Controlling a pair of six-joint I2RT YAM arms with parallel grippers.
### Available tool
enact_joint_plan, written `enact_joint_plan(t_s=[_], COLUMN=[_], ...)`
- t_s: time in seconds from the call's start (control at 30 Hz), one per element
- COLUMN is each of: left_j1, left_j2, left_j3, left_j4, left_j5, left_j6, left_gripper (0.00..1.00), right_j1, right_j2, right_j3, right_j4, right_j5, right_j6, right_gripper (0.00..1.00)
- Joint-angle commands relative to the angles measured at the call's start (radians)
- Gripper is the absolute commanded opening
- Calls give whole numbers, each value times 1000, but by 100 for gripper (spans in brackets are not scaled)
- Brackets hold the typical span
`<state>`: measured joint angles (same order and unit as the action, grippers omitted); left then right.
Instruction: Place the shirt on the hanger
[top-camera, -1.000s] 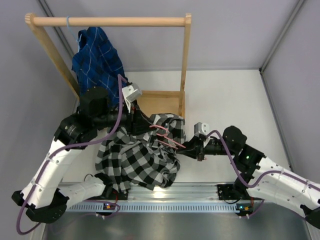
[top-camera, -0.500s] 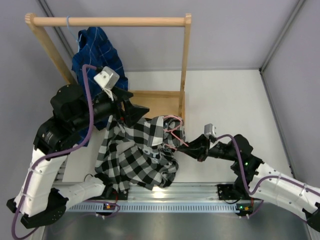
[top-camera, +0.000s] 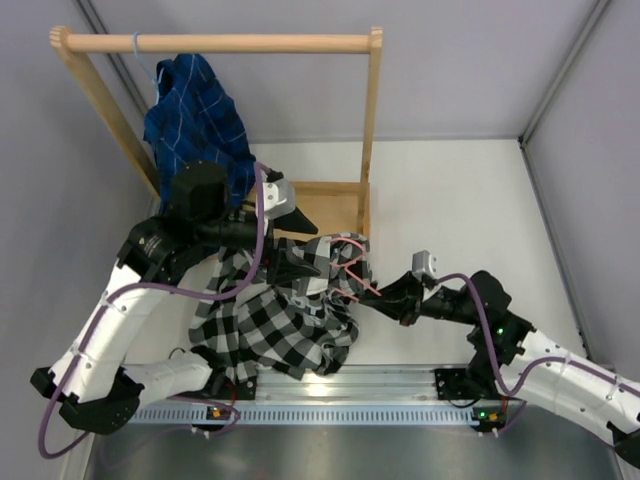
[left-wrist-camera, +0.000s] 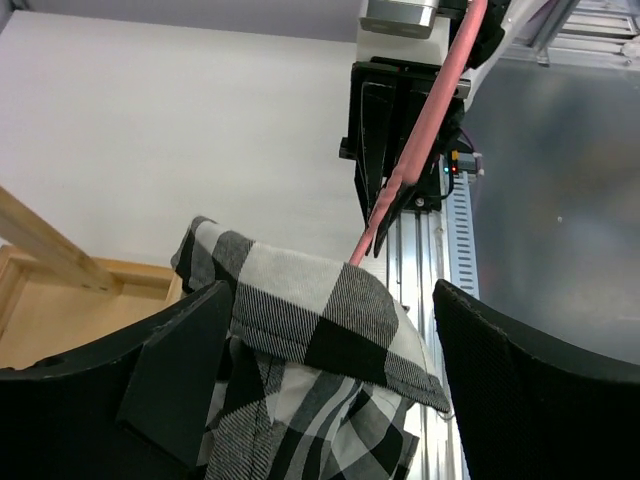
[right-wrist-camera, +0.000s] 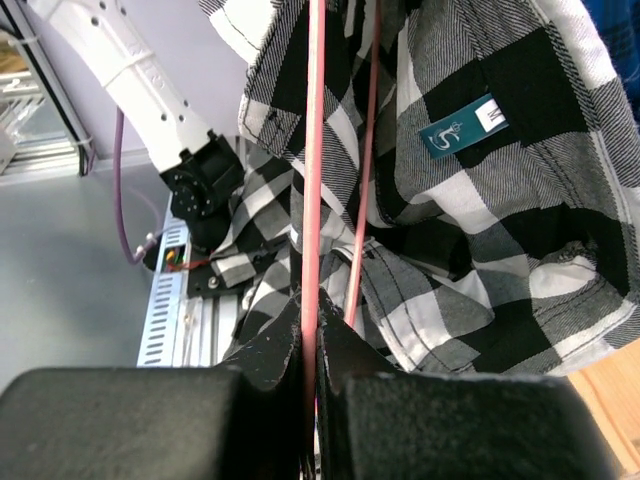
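The black-and-white check shirt (top-camera: 270, 320) lies bunched on the table between the arms. The pink wire hanger (top-camera: 352, 276) is partly pushed into its collar end. My right gripper (top-camera: 388, 293) is shut on one hanger wire (right-wrist-camera: 311, 180); a second wire (right-wrist-camera: 366, 170) runs beside it into the shirt (right-wrist-camera: 490, 210). My left gripper (top-camera: 308, 246) hovers over the collar, open. In the left wrist view its wide-spread fingers (left-wrist-camera: 170, 375) stand either side of a collar fold (left-wrist-camera: 320, 310) without pinching it. The hanger (left-wrist-camera: 420, 140) slants from the right gripper (left-wrist-camera: 385, 150) under that fold.
A wooden clothes rack (top-camera: 220, 43) stands at the back left, its base (top-camera: 315, 205) just behind the shirt. A dark blue grid shirt (top-camera: 195, 120) hangs from it, close to the left arm. A metal rail (top-camera: 340, 385) runs along the near edge.
My left gripper opened and let go of the hanger, swung up and left, then came back over the collar. The right gripper shifted slightly right with the hanger.
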<state>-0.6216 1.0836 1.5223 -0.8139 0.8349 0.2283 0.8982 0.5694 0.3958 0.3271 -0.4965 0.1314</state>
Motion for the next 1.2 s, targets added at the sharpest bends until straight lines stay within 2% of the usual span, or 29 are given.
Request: enact_joint_plan(t_s=[0.0,0.07,0.27,0.33,0.4,0.53,0.67,0.7,0.73,1.0,1.03,1.1,1.13,1.17], left_j1=[2,0,-10,-26,-38,-67,-89,-90,-93,-96,-96,-96,-96,-96], left_j2=[16,28,81,93,107,116,108,104,99,50,44,38,36,32], left_j3=[-4,-14,-19,-22,-17,-11,-5,-4,-4,-7,-4,-4,2,13], left_j4=[15,2,-33,-39,-39,-39,-41,-39,-39,-41,-41,-39,-41,-42], left_j5=[119,133,158,156,165,173,184,187,182,158,144,122,110,74], left_j6=[85,97,100,92,83,72,77,78,80,89,94,94,91,85], left_gripper=[85,79,74,68,58,48,34,27,0,0,0,0,0,0], right_j1=[-7,-8,-8,-8,-8,-8,-8,-8,-10,-10,-10,-10,-10,-10], right_j2=[-26,-35,-68,-72,-81,-97,-82,-72,-68,-71,-74,-83,-86,-97], right_j3=[84,92,146,161,173,173,186,189,193,221,224,221,222,227], right_j4=[-16,-28,-114,-147,-161,-172,-184,-187,-192,-212,-220,-230,-258,-284], right_j5=[-50,-40,-46,-66,-70,-56,-56,-54,-53,-25,-16,35,61,131], right_j6=[-39,-39,-58,-59,-62,-65,-64,-64,-62,-44,-42,-35,-30,-23], right_gripper=[0,0,0,0,0,0,0,0,0,0,2,20,45,61])
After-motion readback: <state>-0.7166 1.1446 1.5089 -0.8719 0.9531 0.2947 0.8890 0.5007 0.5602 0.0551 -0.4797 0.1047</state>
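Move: The shirt's raised collar fold lies just past my open left fingertips: about 4 cm to the right, 3 cm back and 3 cm below. The neck of the hanger is some 2 cm farther right of that fold and a little higher. The rack's near right corner is about 8 cm ahead, 10 cm right and far below, some 25 cm. From my right hand, which still pinches the hanger, that fold is roughly 8 cm left, 5 cm ahead and 4 cm up. I ease my left hand down and to the right about 3 cm each onto the collar fold, then back about 3 cm, turning it some 15 degrees clockwise while its fingers shut and pinch the cloth beside the hanger's neck. Meanwhile my right hand rises about 3 cm, drawing slightly back and right with the hanger. Only at the end do its fingers open about halfway around the wire. ##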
